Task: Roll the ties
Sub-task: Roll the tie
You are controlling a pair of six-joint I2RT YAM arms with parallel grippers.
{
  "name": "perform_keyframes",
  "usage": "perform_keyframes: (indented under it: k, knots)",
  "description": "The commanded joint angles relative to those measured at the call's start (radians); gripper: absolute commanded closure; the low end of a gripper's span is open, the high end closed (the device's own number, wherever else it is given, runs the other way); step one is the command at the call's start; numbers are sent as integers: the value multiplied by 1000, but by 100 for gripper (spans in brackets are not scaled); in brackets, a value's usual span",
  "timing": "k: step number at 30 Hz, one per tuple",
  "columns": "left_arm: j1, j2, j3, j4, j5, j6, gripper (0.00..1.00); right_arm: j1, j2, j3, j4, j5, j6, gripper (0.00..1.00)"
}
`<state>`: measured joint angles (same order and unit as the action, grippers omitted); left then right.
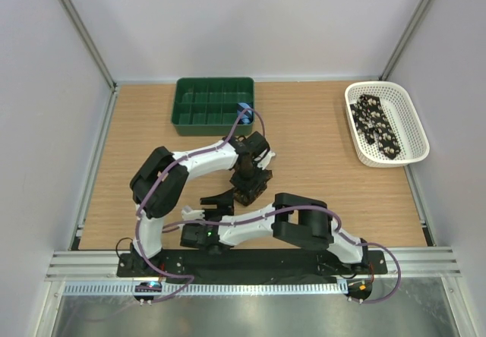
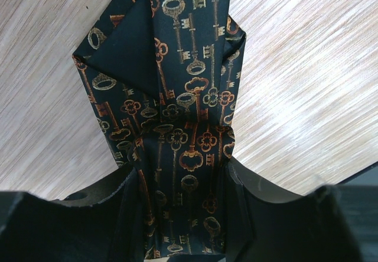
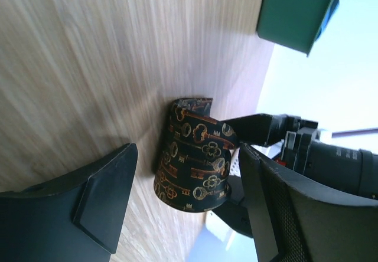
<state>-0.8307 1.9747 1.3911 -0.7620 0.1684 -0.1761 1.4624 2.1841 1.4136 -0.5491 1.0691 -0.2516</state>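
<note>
A dark tie (image 2: 183, 126) with orange and gold keys is wound into a roll (image 3: 195, 161) that stands on the wooden table near the middle (image 1: 247, 191). My left gripper (image 1: 249, 179) reaches down over it and is shut on the roll, the fabric filling the gap between its fingers (image 2: 180, 173). My right gripper (image 1: 215, 206) sits just left of the roll, low over the table. It is open (image 3: 186, 156), with one finger (image 3: 106, 197) on each side and short of the roll, touching nothing. More ties (image 1: 377, 124) lie in the white basket.
A white mesh basket (image 1: 415, 128) stands at the back right. A green compartment tray (image 1: 214, 105) sits at the back centre, with a small blue roll (image 1: 244, 111) at its right corner. Both arms cross the near middle of the table.
</note>
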Motion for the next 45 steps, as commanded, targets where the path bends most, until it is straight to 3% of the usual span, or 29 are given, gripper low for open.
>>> perform_keyframes:
  k: [1,26,36,39,40,45]
  knots:
    - [7,42,8,-68,17,-2,66,3,51,39,-98,29,92,23]
    - [13,62,144,-246,19,-33,67,-83,72,-2,-92,9,129,23]
    - [13,49,131,-237,45,-51,66,-93,97,15,-146,-8,166,31]
    - [13,42,123,-240,57,-45,64,-99,95,15,-156,-9,172,42]
    - [15,41,120,-237,60,-45,62,-99,94,13,-153,-9,172,52]
    - [13,38,120,-231,63,-37,52,-100,85,15,-149,-17,172,71]
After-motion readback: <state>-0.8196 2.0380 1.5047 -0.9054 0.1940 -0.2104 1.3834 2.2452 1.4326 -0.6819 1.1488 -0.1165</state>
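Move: Just ahead and to the right of the open right fingers, about 4 cm forward, 5 cm right and 1 cm lower, is the rolled bundle of the tie. The left fingers already pinch it, its middle lying some 1 cm back of them and level in height. The tie's flat tail lies on the table about 8 cm ahead and 11 cm right of the right hand, 4 cm below. The green box is roughly 28 cm ahead and 3 cm left. Sliding to its right and forward, about 5 cm in all, the right hand brings its gaping jaws around the roll towards the left fingers, one finger on the table side and one above, then sinks nearly a centimetre. At the end it closes them on the roll, the closing effort rising. The left hand keeps its pinch, almost in place, tilting about 5 degrees and rising half a centimetre. ##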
